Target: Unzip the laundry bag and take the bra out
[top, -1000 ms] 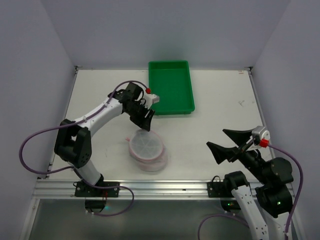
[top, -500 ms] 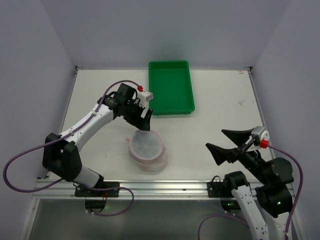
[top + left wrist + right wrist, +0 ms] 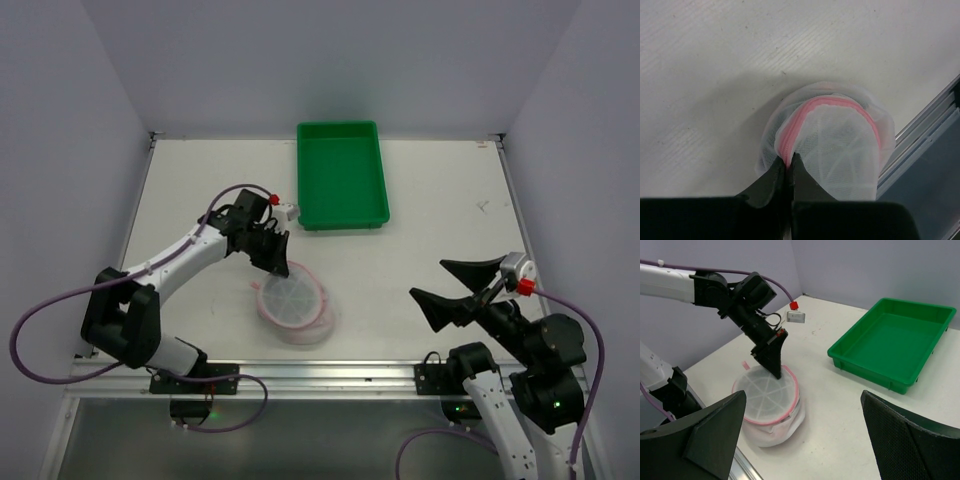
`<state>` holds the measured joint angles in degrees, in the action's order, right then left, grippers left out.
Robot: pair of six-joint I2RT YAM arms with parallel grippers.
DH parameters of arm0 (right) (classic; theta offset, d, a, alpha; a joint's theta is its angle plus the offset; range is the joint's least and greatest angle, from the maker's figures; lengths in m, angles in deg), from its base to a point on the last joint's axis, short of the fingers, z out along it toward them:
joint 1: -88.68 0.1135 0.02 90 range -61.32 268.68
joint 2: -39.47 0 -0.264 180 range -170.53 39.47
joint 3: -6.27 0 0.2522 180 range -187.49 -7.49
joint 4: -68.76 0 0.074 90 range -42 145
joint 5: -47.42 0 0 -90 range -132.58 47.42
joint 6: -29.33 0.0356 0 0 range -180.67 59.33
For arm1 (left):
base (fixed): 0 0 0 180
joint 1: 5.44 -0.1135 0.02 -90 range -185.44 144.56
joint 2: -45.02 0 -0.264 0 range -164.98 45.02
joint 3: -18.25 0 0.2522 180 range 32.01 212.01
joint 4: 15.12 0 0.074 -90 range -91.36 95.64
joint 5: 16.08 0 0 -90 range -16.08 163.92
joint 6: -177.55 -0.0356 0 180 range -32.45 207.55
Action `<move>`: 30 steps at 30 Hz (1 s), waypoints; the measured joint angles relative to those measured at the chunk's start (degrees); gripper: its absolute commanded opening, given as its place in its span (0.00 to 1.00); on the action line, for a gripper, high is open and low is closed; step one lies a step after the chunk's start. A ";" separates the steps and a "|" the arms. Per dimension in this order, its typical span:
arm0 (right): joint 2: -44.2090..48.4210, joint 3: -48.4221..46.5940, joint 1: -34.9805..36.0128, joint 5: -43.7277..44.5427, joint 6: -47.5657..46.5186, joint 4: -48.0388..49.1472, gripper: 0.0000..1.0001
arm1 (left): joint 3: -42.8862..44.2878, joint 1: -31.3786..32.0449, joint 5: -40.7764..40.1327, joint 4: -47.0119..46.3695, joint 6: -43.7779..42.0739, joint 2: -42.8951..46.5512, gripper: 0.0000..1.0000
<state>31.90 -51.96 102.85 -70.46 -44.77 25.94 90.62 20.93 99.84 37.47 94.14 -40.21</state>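
The laundry bag [image 3: 296, 306], a small white mesh drum with pink zipper trim, stands near the table's front edge, round face up. My left gripper [image 3: 279, 268] points down at the bag's far rim. In the left wrist view the left gripper [image 3: 788, 161] is shut, pinching the pink zipper trim [image 3: 790, 137] of the laundry bag [image 3: 840, 145]. The right wrist view shows the laundry bag [image 3: 767, 405] with the left gripper [image 3: 777, 374] on its rim. My right gripper [image 3: 430, 278] hovers open to the right of the bag, holding nothing. The bra is hidden.
A green tray [image 3: 340, 215] lies at the back centre, also the green tray [image 3: 865, 372] in the right wrist view. The metal front rail [image 3: 320, 375] runs just in front of the bag. Pale walls close the left, back and right sides.
The left gripper came down from above the bag's far side onto its rim and shut on the pink zipper trim. The right arm stayed still.
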 measured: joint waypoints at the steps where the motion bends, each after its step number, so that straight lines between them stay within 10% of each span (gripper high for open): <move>1: -0.13 0.11 0.00 -0.20 0.02 0.04 0.99 | -1.38 -0.02 0.00 -1.27 1.53 1.31 0.00; 10: -5.07 3.74 0.00 -2.32 3.32 4.07 0.99 | -17.68 0.39 -5.38 -17.66 29.38 20.13 0.00; 23: -20.87 10.01 10.08 5.07 11.26 11.85 0.99 | -36.72 13.64 -34.49 -35.10 73.68 38.03 0.00; 28: -28.92 11.67 21.66 13.16 14.75 15.74 0.99 | -39.93 16.33 -38.07 -37.09 79.82 37.97 0.27; 30: -31.91 11.93 25.51 16.41 16.61 16.87 0.99 | -40.57 16.50 -38.38 -37.53 80.39 38.62 0.59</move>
<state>-0.01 -40.03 128.36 -54.04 -28.16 42.82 50.06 37.43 61.45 -0.06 174.53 -1.59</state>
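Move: The left hand is shut on the pink zipped rim at the far side of the laundry bag, whose middle lies about 6 cm back, 2 cm right and 4 cm below it. The bag's pink tab is some 7 cm left and 3 cm back of that hand; the green tray's middle is about 28 cm ahead and 14 cm right. From the empty right hand the bag's middle is roughly 23 cm left, 5 cm ahead and 28 cm below. Still pinching the zipped rim, the left hand lifts it about 5 cm and twists it some 65 degrees counter-clockwise, the fingers swinging round to point forward and less steeply down; it then sinks 3 cm and starts to open on the rim. The right hand, open wide, comes down, left and forward towards the bag, tipping its fingers down. ##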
